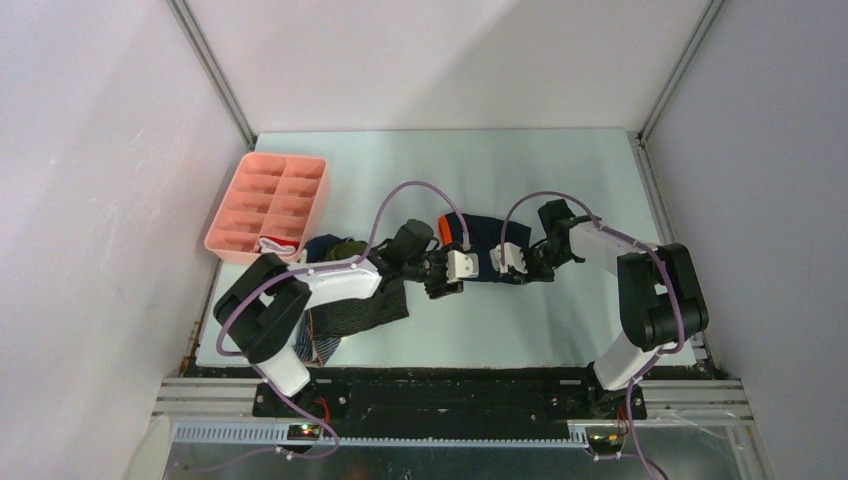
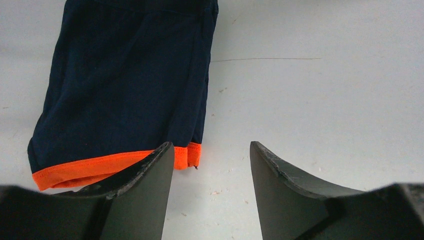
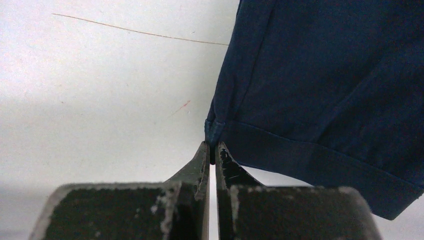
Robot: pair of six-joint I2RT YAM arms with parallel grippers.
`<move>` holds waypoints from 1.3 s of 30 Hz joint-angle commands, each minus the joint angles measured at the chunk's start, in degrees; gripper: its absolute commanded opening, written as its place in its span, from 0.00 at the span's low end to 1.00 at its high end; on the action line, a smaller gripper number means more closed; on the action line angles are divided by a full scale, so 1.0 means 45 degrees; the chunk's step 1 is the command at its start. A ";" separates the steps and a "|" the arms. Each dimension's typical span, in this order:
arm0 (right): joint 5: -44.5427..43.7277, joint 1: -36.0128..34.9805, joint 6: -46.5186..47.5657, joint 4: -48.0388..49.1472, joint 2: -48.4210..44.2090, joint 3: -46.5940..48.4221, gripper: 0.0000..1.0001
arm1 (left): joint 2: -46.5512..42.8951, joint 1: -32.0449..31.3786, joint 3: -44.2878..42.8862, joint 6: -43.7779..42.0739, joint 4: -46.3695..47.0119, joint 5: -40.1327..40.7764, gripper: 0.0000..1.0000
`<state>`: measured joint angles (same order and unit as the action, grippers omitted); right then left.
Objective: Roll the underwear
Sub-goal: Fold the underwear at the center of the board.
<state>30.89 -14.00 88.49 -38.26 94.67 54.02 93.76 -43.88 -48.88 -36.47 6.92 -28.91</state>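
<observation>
Navy underwear with orange bands (image 1: 478, 247) lies flat mid-table between the two arms. In the left wrist view the navy underwear (image 2: 125, 85) shows its orange hem at the lower left. My left gripper (image 2: 211, 150) stands open over bare table, its left finger just at that hem's corner. My right gripper (image 3: 213, 148) is shut, pinching the near corner of the navy underwear (image 3: 325, 85). From above, the left gripper (image 1: 443, 287) and right gripper (image 1: 512, 272) flank the near edge of the cloth.
A pink compartment tray (image 1: 268, 203) stands at the back left with red-and-white underwear (image 1: 278, 244) in its near corner. Olive green underwear (image 1: 343, 247) and dark grey striped underwear (image 1: 352, 315) lie under the left arm. White walls close in the table.
</observation>
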 commanded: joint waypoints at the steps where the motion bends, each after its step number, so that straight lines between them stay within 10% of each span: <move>1: 0.0275 0.0028 -0.0322 -0.0874 0.0040 0.0358 0.00 | 0.0474 -0.0080 0.0282 -0.0133 0.1354 0.0825 0.61; 29: 0.0691 -0.0188 -0.0516 -0.1090 -0.0088 0.0349 0.00 | 0.2343 -0.0330 -0.0452 -0.0029 0.0047 0.2907 0.50; 39: 0.0763 -0.0180 -0.0971 -0.1259 0.0004 0.0565 0.00 | 0.2637 -0.0307 -0.0782 -0.0715 -0.1048 0.2222 0.08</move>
<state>32.49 -14.52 86.39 -41.95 94.67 54.19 104.33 -45.21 -51.48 -37.87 10.70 -18.24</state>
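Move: The underwear lies folded flat, its near orange corner about 3 cm ahead, 1 cm left and 6 cm below the open left hand. The underwear's middle is some 9 cm ahead of that hand and 7 cm to its right. A grey striped garment sits roughly 20 cm left and 2 cm back of it. From the right hand, already pinching the near right corner, the orange corner is some 15 cm left, about level fore and aft. The underwear's near orange corner is taken by the left hand, which sinks about 5 cm, mostly at the start, then edges some 3 cm forward just above the table and closes its fingers on the corner, the wrist turning about 10 degrees. The right hand keeps its pinch on the near right corner and drags it back nearly 2 cm. ##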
